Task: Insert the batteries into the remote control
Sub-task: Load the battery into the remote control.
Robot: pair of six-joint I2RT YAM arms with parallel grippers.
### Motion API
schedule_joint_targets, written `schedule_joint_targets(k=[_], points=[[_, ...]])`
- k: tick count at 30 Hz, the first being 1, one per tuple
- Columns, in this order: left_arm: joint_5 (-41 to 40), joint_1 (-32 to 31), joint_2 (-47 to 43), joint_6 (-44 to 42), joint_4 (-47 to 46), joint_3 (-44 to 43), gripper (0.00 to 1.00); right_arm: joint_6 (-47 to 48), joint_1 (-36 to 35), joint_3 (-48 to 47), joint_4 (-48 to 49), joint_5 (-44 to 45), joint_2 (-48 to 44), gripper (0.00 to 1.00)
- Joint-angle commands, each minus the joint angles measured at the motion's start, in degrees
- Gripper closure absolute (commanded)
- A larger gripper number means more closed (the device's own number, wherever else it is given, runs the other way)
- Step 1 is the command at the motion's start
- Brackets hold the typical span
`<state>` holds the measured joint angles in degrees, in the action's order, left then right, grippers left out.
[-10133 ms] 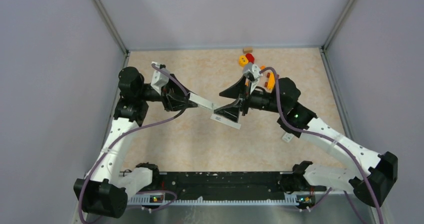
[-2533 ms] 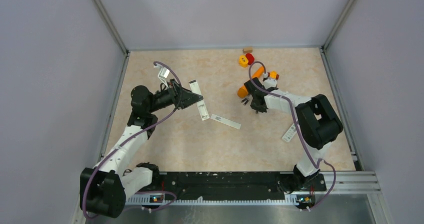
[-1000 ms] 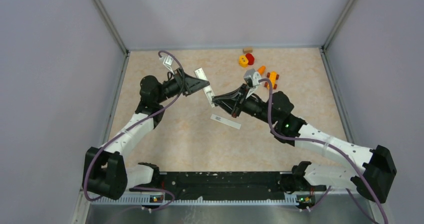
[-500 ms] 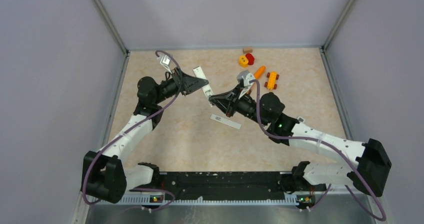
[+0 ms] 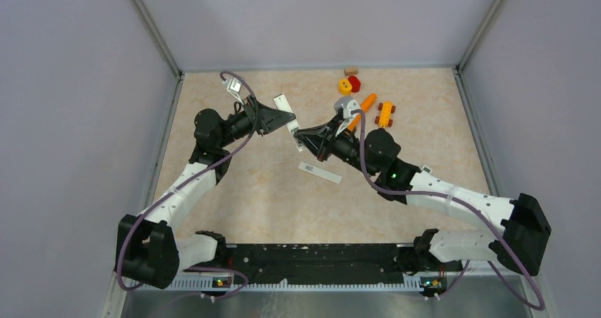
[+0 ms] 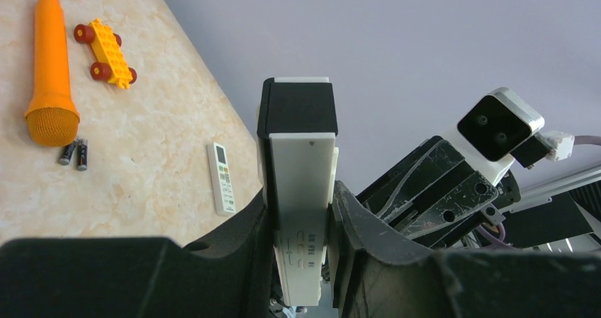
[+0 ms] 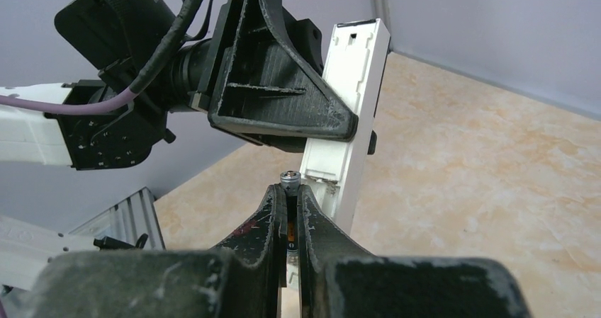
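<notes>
My left gripper [image 5: 282, 122] is shut on the remote control [image 5: 283, 105] and holds it up off the table; in the left wrist view the remote control [image 6: 298, 163] runs between the fingers, black end nearest the camera. My right gripper [image 7: 289, 190] is shut on one of the batteries [image 7: 288, 179], whose plus end pokes out of the fingertips right beside the remote control's [image 7: 349, 98] open compartment. From above, the right gripper [image 5: 303, 137] meets the remote's lower end. Two more batteries [image 6: 74, 153] lie on the table by the orange toy microphone [image 6: 49, 70].
A thin white cover strip [image 5: 319, 172] lies on the table below the grippers. A shorter, wider white remote [image 6: 222, 178] lies flat. A yellow toy car [image 5: 385, 112], a yellow and red toy [image 5: 349, 85] and a small wooden block [image 5: 351, 70] sit at the back.
My right gripper has carried the battery left and up to the lower end of the held remote. The left gripper and remote have also moved.
</notes>
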<state>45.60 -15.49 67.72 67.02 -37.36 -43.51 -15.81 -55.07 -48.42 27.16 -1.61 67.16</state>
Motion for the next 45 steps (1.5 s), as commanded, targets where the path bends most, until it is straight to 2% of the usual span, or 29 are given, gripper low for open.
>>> schedule_joint_targets(k=[1,6,14,19,29,34,37,40,42,45], points=[[0.72,-0.16,-1.41,-0.06,-4.27,-0.91,1.0,1.32,-0.66,-4.82,0.84,-0.6,2.21,1.0],[0.8,-0.16,-1.29,-0.09,-4.27,-1.07,1.0,1.42,-0.65,-5.2,0.49,-1.75,3.45,0.99],[-0.25,-0.14,-2.09,-1.97,-2.01,-1.45,1.0,4.27,-0.65,-5.25,-4.94,-0.11,2.4,0.85],[-0.58,-0.16,-1.89,-0.38,-3.46,-1.19,1.0,2.68,-0.69,-5.88,-6.01,-0.27,2.37,0.79],[-0.99,-0.07,-2.14,-1.74,-2.22,-1.03,1.0,-0.72,-0.67,-10.62,-11.53,2.93,1.45,0.6],[-1.85,-0.07,-2.09,-3.06,-1.44,-1.22,1.0,-3.9,-0.7,-15.73,-18.5,2.07,0.33,0.36],[-2.22,-0.07,-1.77,-3.39,-1.66,-1.43,1.0,-6.61,-0.66,-17.28,-20.93,3.24,-0.82,0.28],[-2.55,-0.07,-1.67,-3.69,-2.72,-1.37,1.0,-9.68,-0.65,-18.45,-24.41,8.42,-0.66,0.18],[-3.01,-0.07,-2.06,-4.02,-3.74,-1.09,1.0,-14.35,-0.46,-18.81,-27.68,13.79,-0.35,0.09],[-4.67,-0.07,-2.86,-4.93,-4.07,-0.74,1.0,-25.58,0.7,-20.37,-36.04,18.07,1.65,0.02]])
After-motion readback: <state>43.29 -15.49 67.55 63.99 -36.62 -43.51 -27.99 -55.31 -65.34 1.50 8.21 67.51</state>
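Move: The battery already in the right gripper has the remote control's open battery compartment close ahead: about 1 cm forward, 2 cm left and 2 cm below this hand. From the left gripper, which keeps hold of the remote, that compartment is roughly 4 cm back, 2 cm right and 4 cm lower. From the right hand, the loose battery cover lies about 11 cm back, 8 cm right and 28 cm below; two spare batteries lie level with it, some 18 cm right. Ease the right gripper forward, left and down about 2 cm to lay its battery into the remote's compartment, and spread the fingers there to let go. Then lift clear about 5 cm, backing off to the right, the hand tipping fingers-down some 15 degrees and turning slightly clockwise as it opens wide. Keep the left gripper clamped on the remote, nearly still. ##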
